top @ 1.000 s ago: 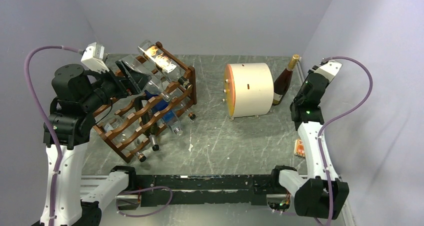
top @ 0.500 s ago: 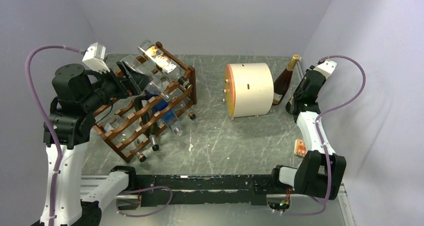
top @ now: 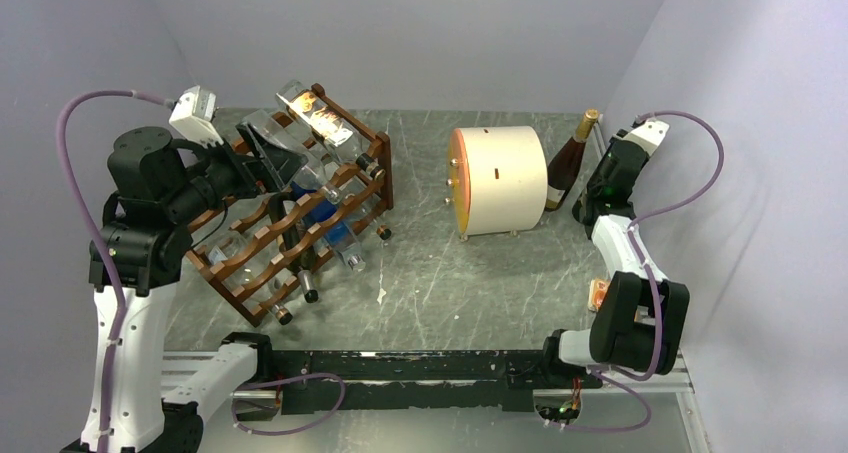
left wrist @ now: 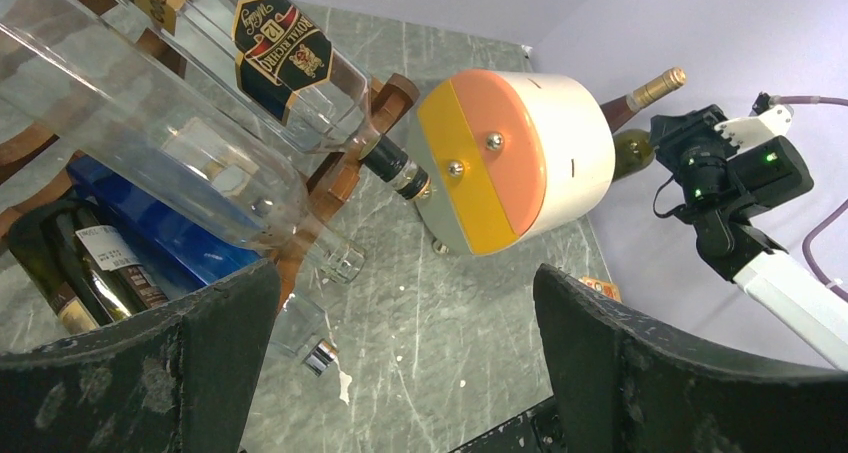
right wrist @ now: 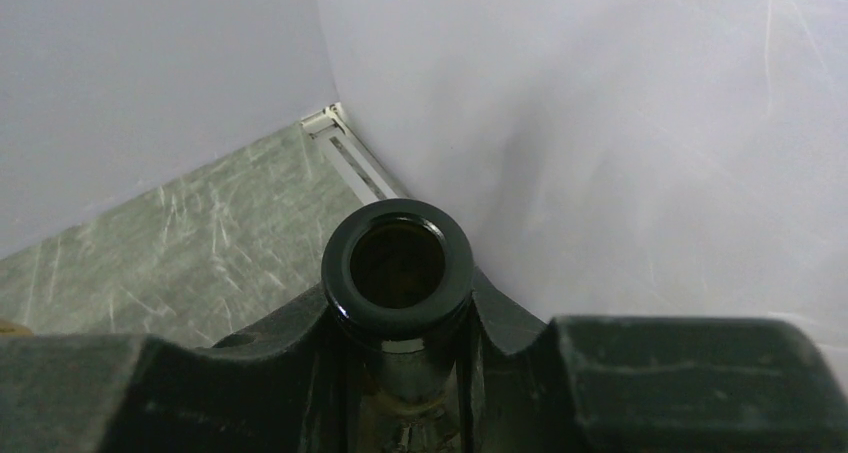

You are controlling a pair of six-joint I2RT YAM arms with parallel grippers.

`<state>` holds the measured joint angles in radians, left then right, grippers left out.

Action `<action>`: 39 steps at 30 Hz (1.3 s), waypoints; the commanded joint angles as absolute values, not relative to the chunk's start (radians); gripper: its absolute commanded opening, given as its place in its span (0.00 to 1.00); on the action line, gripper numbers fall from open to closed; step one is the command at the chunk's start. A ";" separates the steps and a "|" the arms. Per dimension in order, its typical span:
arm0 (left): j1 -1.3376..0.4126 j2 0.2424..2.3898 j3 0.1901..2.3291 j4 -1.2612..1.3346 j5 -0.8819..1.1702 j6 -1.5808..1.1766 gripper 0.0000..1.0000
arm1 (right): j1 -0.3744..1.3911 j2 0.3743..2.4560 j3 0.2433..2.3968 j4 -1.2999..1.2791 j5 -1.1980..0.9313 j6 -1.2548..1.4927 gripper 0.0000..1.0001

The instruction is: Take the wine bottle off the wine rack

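The reddish-brown wine rack (top: 290,228) stands tilted at the left of the table, with several bottles lying in it. Among them are a clear labelled bottle (left wrist: 270,43), a larger clear one (left wrist: 140,133), a blue one (left wrist: 150,228) and dark ones (left wrist: 70,263). My left gripper (left wrist: 405,278) hovers open over the rack's back left side, with nothing between its fingers. At the back right, by the wall, my right gripper (top: 595,198) is shut on the neck of a dark wine bottle (right wrist: 336,273). The bottle's open mouth faces the wrist camera and its body is hidden.
A cream drum (top: 500,178) with an orange and yellow face lies mid-table. A brown gold-capped bottle (top: 568,163) stands between the drum and my right gripper. A small orange packet (top: 598,293) lies by the right wall. Walls close in at the right and back.
The right arm has folded, its elbow dropping towards the base, while its gripper stayed by the back right wall, still shut. The left gripper has barely shifted above the rack.
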<state>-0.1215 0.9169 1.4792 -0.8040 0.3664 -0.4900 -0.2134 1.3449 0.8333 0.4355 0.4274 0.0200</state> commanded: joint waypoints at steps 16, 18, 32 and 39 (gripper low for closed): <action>-0.126 0.888 1.435 -0.784 0.399 -0.495 1.00 | -0.233 1.345 0.847 0.522 0.370 0.065 0.13; -0.126 0.886 1.433 -0.784 0.400 -0.498 1.00 | -0.233 1.341 0.846 0.513 0.368 0.066 0.22; -0.126 0.857 1.405 -0.790 0.403 -0.511 1.00 | -0.233 1.285 0.910 0.396 0.348 0.059 0.78; -0.126 0.857 1.379 -0.785 0.406 -0.503 1.00 | -0.233 1.172 0.984 0.271 0.344 0.076 0.87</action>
<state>-0.1215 0.8612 1.3899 -0.7998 0.3817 -0.5049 -0.2253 1.2476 0.9150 0.3340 0.3496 0.0536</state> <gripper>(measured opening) 0.997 0.846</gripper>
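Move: In the right hand's fingers is the neck of the green wine bottle, whose middle lies straight below, about 11 cm down, over its standing place. The gold-capped bottle stands some 8 cm to the left and 2 cm farther out, the drum's middle roughly 22 cm left and level; a snack packet lies about 23 cm back and 4 cm right. From the left hand, the green bottle is about 17 cm ahead, 70 cm right and 27 cm lower. Easing about 1 cm forward with the bottle neck still gripped, the right hand pauses, then spreads its fingers wide and lets go. It then rises about 5.5 cm, faster towards the end, straight up off the neck with a slight drift back and the fingers tipping up some 5 degrees. The empty left hand, open by the rack, sinks about 2 cm. ##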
